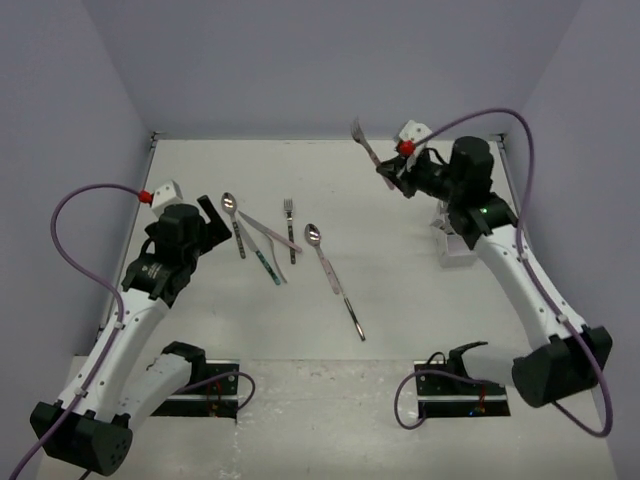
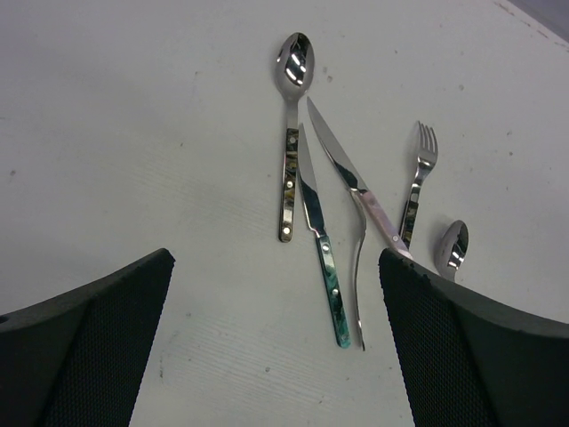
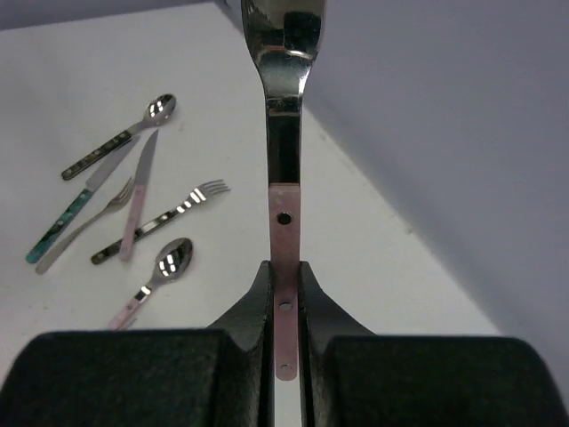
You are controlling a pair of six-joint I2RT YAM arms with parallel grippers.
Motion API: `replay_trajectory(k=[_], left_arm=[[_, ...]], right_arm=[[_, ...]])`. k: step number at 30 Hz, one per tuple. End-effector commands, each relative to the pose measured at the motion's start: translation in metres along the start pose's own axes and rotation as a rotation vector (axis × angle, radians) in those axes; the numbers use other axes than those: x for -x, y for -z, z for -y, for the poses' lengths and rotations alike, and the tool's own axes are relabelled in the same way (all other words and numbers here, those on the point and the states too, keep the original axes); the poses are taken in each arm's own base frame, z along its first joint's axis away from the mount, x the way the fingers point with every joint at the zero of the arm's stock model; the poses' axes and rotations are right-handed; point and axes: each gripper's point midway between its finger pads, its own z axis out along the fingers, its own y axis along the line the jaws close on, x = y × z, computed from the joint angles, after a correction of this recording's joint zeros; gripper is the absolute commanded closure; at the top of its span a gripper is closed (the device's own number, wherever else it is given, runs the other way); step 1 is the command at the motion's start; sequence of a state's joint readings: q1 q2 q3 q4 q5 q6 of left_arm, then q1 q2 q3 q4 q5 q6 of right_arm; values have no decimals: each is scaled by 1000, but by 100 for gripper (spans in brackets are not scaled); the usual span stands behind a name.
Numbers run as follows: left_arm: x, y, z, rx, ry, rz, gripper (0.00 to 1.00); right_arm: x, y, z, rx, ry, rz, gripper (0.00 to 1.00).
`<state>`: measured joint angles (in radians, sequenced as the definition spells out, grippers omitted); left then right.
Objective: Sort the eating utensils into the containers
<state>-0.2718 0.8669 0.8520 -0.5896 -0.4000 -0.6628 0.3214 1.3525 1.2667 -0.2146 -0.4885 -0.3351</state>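
My right gripper [image 3: 284, 298] is shut on the pink handle of a shiny utensil [image 3: 284, 151] and holds it up in the air at the back right of the table [image 1: 365, 143]. Its head is cut off at the top of the right wrist view. On the table lie several more eating utensils: a dark-handled spoon [image 2: 292, 107], a teal-handled knife [image 2: 318, 233], a pink-handled knife [image 2: 351, 173], a plain metal fork [image 2: 359, 267], a dark-handled fork [image 2: 418, 178] and a pink-handled spoon [image 1: 322, 252]. My left gripper [image 2: 276, 356] stands open just left of them [image 1: 213, 222]. The containers [image 1: 453, 250] are partly hidden under my right arm.
Lilac walls close in the table [image 1: 420, 300] on the left, back and right. The right arm's purple cable [image 1: 500, 115] loops above the back right corner. Both arm bases sit at the near edge.
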Motion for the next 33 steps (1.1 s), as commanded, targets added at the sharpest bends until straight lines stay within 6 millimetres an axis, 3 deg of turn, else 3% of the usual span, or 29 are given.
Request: replay_trajectory(k=[1,3,4,7,9,11,13,17,24,28,29,32,33], left_arm=[[0,4,-3,4,16,9,0],[1,5,-1,-5,19,11,0],[1,5,0,-9,17,9,0],[5,6,1,-11,20,19,0],[7,6,0,-5,19,25,0],[9,6,-2,6,23,35,0],[10,6,-3,18,20,37,0],[21,9,-9,70,30,59,0],[32,8,-23,184,21,86,0],[24,0,-32,228,8,90,0],[22,-1,-36,249,7,92,0],[18,-6,-48,317,16,101,0],[15,-8,-50,330,19,98,0]], right_arm=[[31,46,7,34,275,209,100],[31,67,5,69,318,252,100],[14,80,23,22,304,237,100],[2,113,30,43,387,272,100],[-11,122,34,65,435,262,100],[-28,133,56,36,369,230,100],[-29,146,68,53,346,220,100],[-56,144,98,70,352,132,100],[-58,132,125,100,456,165,100],[-62,130,128,96,494,168,100],[-74,127,122,102,446,161,100],[-87,126,118,84,425,144,100],[-107,124,109,95,383,118,100]])
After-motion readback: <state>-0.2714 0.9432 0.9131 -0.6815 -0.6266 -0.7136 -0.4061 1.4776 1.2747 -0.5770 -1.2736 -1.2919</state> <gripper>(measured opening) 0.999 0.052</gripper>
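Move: The pink fork is already pinched in my right hand, head outwards. The container it goes to lies some 22 cm to this hand's right, about 2 cm back and 25 cm below. On the table, about 30 cm down, the pink spoon is roughly 8 cm back and 10 cm left, and the black fork about 2 cm ahead and 19 cm left. From my left hand the container is some 59 cm right, 8 cm ahead and 15 cm below. I swing the gripped pink fork about 20 cm to the right, towards the container, first lifting another 6 cm while drawing back slightly, then sinking about 9 cm and easing forward to hang high over its far part. The fingertips tip up some 20 degrees on the way, and the fingers stay shut on the handle. My open, empty left hand drifts about 4 cm left, away from the utensils. ##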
